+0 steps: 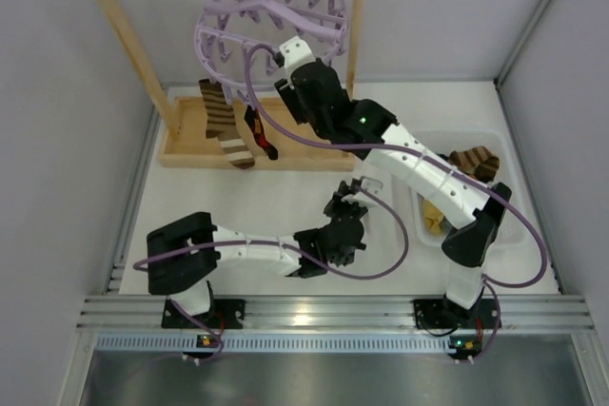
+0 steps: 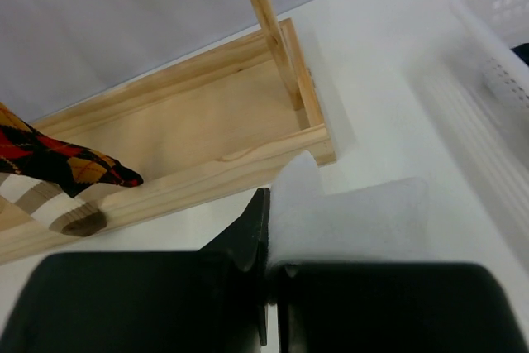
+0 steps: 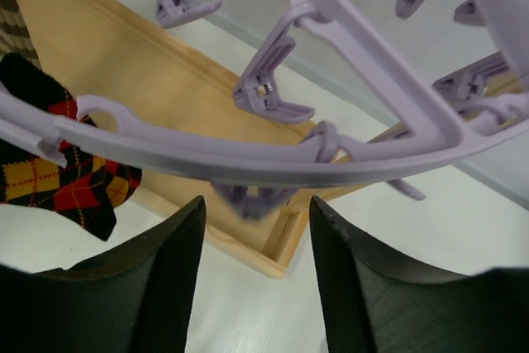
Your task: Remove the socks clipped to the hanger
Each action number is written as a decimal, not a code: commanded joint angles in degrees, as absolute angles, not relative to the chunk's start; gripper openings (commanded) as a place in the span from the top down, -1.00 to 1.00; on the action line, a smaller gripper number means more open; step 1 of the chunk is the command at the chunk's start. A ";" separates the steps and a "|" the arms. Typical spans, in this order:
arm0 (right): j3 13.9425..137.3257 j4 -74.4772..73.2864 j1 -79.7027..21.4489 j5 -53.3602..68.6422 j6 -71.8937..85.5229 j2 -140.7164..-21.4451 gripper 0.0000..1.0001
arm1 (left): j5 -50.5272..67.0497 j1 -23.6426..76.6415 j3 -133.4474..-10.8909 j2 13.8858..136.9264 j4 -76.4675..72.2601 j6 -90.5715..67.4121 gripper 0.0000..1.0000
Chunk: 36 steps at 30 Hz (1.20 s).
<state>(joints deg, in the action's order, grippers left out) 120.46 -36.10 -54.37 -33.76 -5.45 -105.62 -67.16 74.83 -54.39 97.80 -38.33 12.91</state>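
The lilac hanger (image 1: 271, 11) hangs from the wooden rack's top bar. A brown-and-cream striped sock (image 1: 224, 125) and a black argyle sock (image 1: 259, 132) hang clipped from its near-left rim. My right gripper (image 1: 276, 64) is open just under the ring (image 3: 248, 155), with an empty lilac peg (image 3: 252, 197) between its fingers. The argyle sock (image 3: 66, 179) hangs to their left. My left gripper (image 1: 347, 199) is well above the table and shut on a white sock (image 2: 347, 212). In the left wrist view the argyle sock (image 2: 58, 159) and the striped sock (image 2: 50, 204) hang at far left.
The wooden rack's base tray (image 1: 190, 151) lies under the hanger and its right post (image 2: 269, 31) stands ahead of my left gripper. A white basket (image 1: 519, 225) at the right holds a brown sock (image 1: 474, 161) and a yellow sock (image 1: 433, 219).
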 commanded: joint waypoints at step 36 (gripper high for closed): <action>78.48 -54.74 -54.32 -50.62 16.00 -25.49 -0.99 | -22.76 74.62 -98.57 115.60 -4.61 -0.54 1.00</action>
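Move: The left hand, already holding the freed white sock, has the basket's middle about 28 cm to its right, 7 cm ahead and 16 cm below. The argyle sock still on the hanger lies 20 cm to its left and 10 cm ahead, slightly higher. From the right hand, the hanger clip is 2 cm straight ahead, the argyle sock roughly 9 cm left, 2 cm ahead and 10 cm lower, and the basket 43 cm right and 5 cm back. Back by about 9 cm, rising, the left hand draws the held white sock away from the hanger, turning some 40 degrees clockwise, then sweeps right and a little forward towards the basket with its grip kept. The right hand opens fully and dips clear of the clip, then swings swiftly right and back, past the basket. ##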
